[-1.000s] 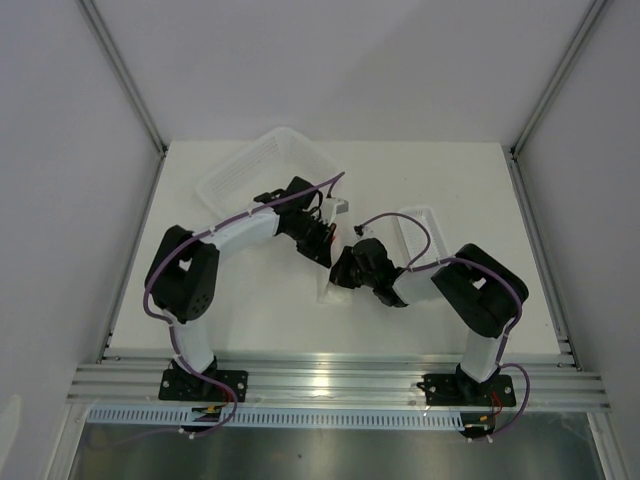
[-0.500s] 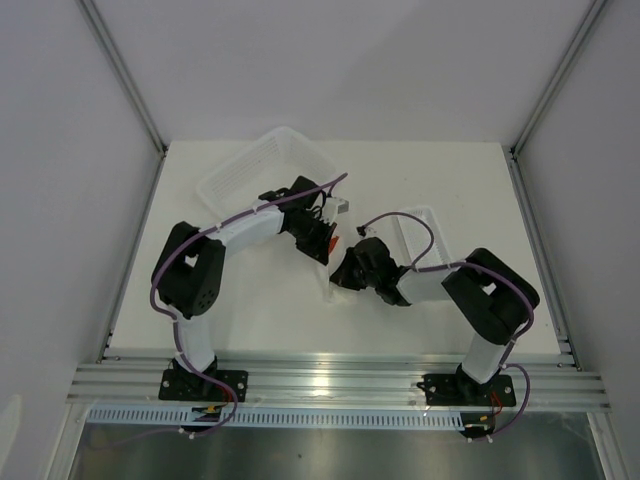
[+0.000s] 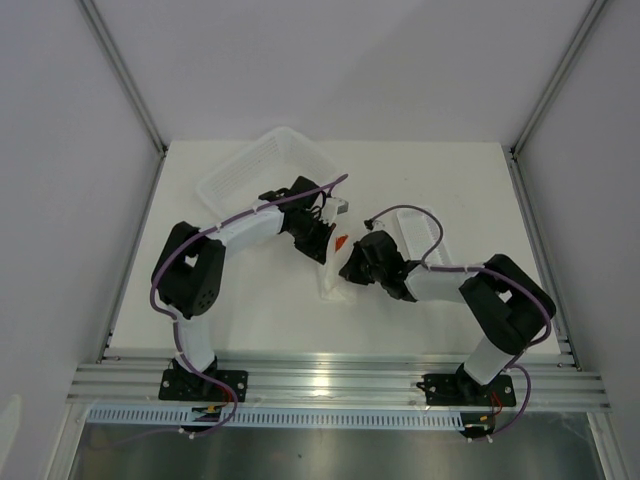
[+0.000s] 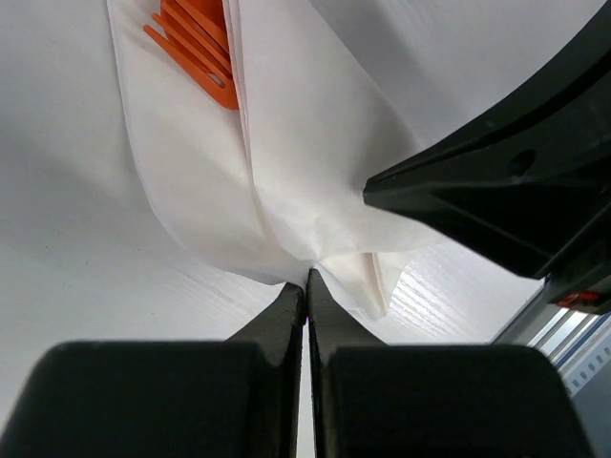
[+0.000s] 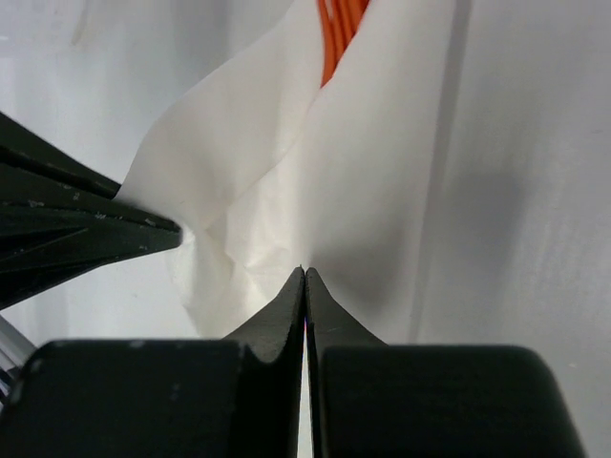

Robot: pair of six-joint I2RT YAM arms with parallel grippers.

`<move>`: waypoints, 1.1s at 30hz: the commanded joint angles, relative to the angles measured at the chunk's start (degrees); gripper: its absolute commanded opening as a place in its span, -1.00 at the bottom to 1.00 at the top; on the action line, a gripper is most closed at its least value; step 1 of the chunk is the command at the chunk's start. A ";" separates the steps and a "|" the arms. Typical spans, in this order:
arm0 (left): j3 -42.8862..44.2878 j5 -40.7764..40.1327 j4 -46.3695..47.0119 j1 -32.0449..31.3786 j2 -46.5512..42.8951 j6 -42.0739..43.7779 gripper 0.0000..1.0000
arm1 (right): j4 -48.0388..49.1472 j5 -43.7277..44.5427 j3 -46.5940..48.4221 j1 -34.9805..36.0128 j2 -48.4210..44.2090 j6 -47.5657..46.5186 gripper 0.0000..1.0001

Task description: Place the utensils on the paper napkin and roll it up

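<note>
The paper napkin (image 4: 286, 153) is folded up around the orange-red utensils (image 4: 196, 43), whose ends poke out of the fold at the top. My left gripper (image 4: 306, 277) is shut, with a gathered edge of the napkin pinched at its tips. My right gripper (image 5: 305, 272) is shut too, its tips empty, just over the napkin (image 5: 286, 162) below the utensils (image 5: 339, 29). From above, the two grippers (image 3: 325, 238) (image 3: 352, 266) meet mid-table over the napkin (image 3: 330, 287), with a bit of orange utensil (image 3: 341, 242) showing between them. How many utensils there are is hidden.
A large white mesh basket (image 3: 255, 170) lies tilted at the back left, just behind the left arm. A narrow white plastic tray (image 3: 425, 232) sits to the right of the grippers, partly under the right arm's cable. Metal rails run along the near edge.
The right gripper has shifted right and back a little, its elbow swinging outward. The orange utensil tips still show between the two grippers. The left arm has barely moved.
</note>
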 commanded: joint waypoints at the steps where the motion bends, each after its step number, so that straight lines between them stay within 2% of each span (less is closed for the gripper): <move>1: 1.77 -0.81 0.06 -0.32 -1.13 1.39 -0.99 | -2.28 3.15 1.33 -1.22 -3.00 -1.93 -1.00; 7: 1.60 0.24 0.49 -0.40 -1.74 1.74 -0.99 | 3.68 -1.05 -0.69 -3.24 -1.51 -3.16 -1.00; 15: 3.17 5.86 1.73 -1.54 -2.45 2.79 -0.99 | 9.05 -4.76 -1.22 -3.77 4.03 -1.41 -1.00; 22: 5.90 10.87 2.86 -3.57 -1.75 3.15 -0.98 | 9.76 -5.38 -2.27 -3.77 5.17 -0.18 -1.00; 33: 6.60 16.77 7.53 -4.10 2.56 -1.68 -0.99 | 10.11 -6.08 -2.71 -3.86 5.00 0.62 -1.00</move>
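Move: The left gripper already pinches the napkin's edge; the middle of the napkin roll lies about 4 cm to its right, 1 cm back and some 4 cm below. The exposed ends of the utensils are about 5 cm ahead and 5 cm right of it. For the shut right gripper, the roll's middle is some 2 cm ahead, 1 cm left and 2 cm below, the utensils' ends about 8 cm straight ahead, and the white tray 20 cm right and 6 cm ahead. Keep the left fingers shut on the napkin's edge and, after the right gripper shifts, pull it about 6 cm right, over the roll and close behind the right fingers, rising some 4 cm as the fingers tip up about 15 degrees. First move the shut right gripper forward and right a couple of centimetres, rising slightly, then lower it about 2 cm, easing back left, to press on the napkin and stay there. ##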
